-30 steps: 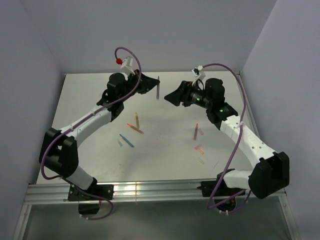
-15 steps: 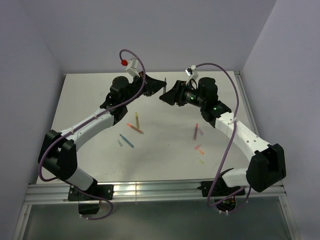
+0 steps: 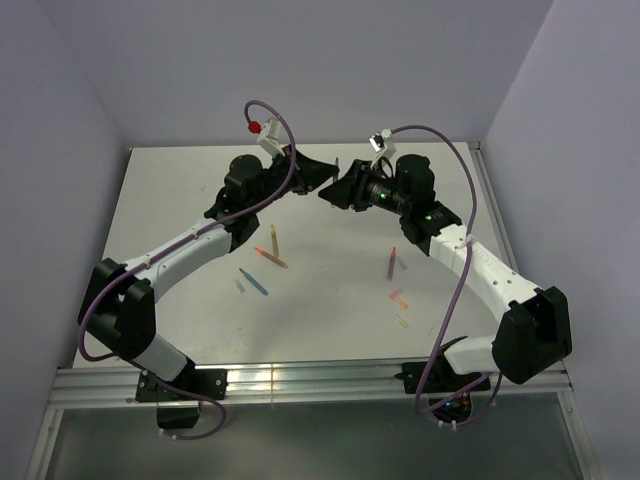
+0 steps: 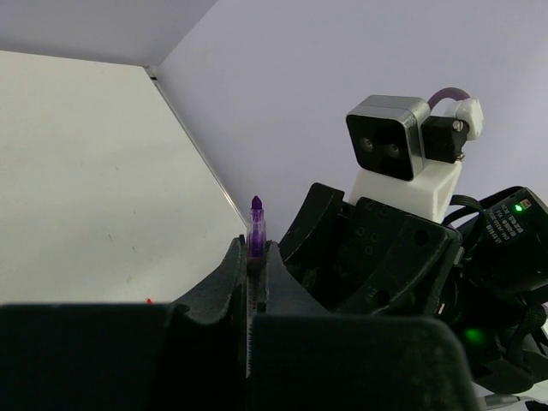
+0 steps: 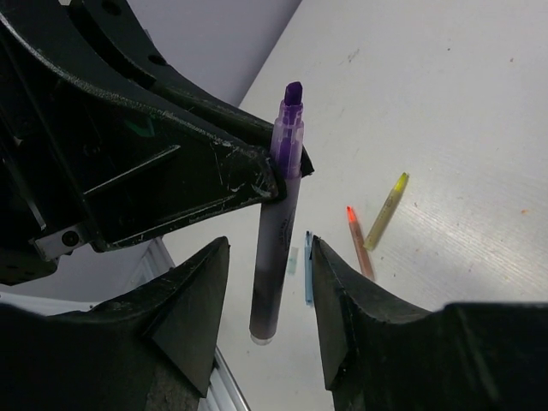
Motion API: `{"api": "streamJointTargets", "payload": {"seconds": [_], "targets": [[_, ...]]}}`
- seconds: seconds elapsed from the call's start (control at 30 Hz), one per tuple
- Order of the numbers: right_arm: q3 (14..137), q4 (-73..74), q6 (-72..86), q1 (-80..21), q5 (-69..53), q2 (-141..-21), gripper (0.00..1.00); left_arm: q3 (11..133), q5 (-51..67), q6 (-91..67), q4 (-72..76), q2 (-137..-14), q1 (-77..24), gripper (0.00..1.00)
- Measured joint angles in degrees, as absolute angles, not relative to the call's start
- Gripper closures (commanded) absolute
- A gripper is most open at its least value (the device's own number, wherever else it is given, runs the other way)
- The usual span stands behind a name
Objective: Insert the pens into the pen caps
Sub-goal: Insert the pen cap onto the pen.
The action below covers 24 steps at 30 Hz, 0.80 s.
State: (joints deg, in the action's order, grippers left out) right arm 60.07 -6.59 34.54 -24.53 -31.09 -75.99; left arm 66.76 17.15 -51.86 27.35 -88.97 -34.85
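My left gripper (image 4: 254, 247) is shut on a grey-purple pen (image 4: 256, 224), gripping it near its purple tip (image 5: 292, 94). The pen's barrel (image 5: 278, 248) hangs down between the fingers of my right gripper (image 5: 268, 257), which is open, with a gap on each side. Both grippers meet high over the back of the table (image 3: 330, 180). On the table lie a yellow pen (image 3: 273, 238), an orange pen (image 3: 270, 257), a blue pen (image 3: 254, 282) and a pink-red pen (image 3: 392, 262). Pen caps lie nearby: pale blue (image 3: 239, 286), orange (image 3: 398, 298), yellow-green (image 3: 401, 321).
The white table (image 3: 330, 320) is walled at the back and on both sides. A metal rail (image 3: 300, 380) runs along its near edge, by the arm bases. The right wrist's camera housing (image 4: 390, 145) sits close in front of the left gripper.
Both arms have moved in toward each other over the back of the table. The right gripper's jaws have come around the held pen and narrowed. The left gripper stays shut on it.
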Motion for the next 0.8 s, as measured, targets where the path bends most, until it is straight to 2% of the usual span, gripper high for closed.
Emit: {"api": "streamJointTargets", "payload": {"seconds": [0.3,0.47,0.7,0.8], "targets": [[60.07,-6.92,35.22,-24.58,-31.27,-76.14,0.62,66.74,17.17,-52.01,29.54,-89.06,-35.4,1.0],[60.07,-6.92,35.33,-24.58,-31.31,-76.14,0.66,66.74,17.19,-52.05,29.71,-89.1,-35.57,1.0],[60.1,-6.79,35.57,-24.6,-31.05,-76.18,1.0,66.74,17.41,-51.96,30.24,-89.32,-35.73,1.0],[60.1,-6.17,35.46,-24.6,-30.61,-76.2,1.0,66.74,17.41,-51.75,30.37,-89.65,-35.81,0.99]]}}
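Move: Just below the left hand point, about 3 cm down, is the middle of the upright purple pen that hand already holds near its nib end. From the open right hand, the same pen's middle is about 2 cm up and 1 cm left. The yellow pen lies 5 cm ahead of the right hand and 15 cm left, the orange pen level and 16 cm left, the red pen 2 cm back and 16 cm right, all some 28 cm down. Closing on the lower barrel of the purple pen, the right hand stays in place while its fingers go from half open to nearly shut and begin to pinch the barrel. The left hand keeps its pinch higher up and eases about 1 cm up, right and slightly back, tilting only a couple of degrees. ##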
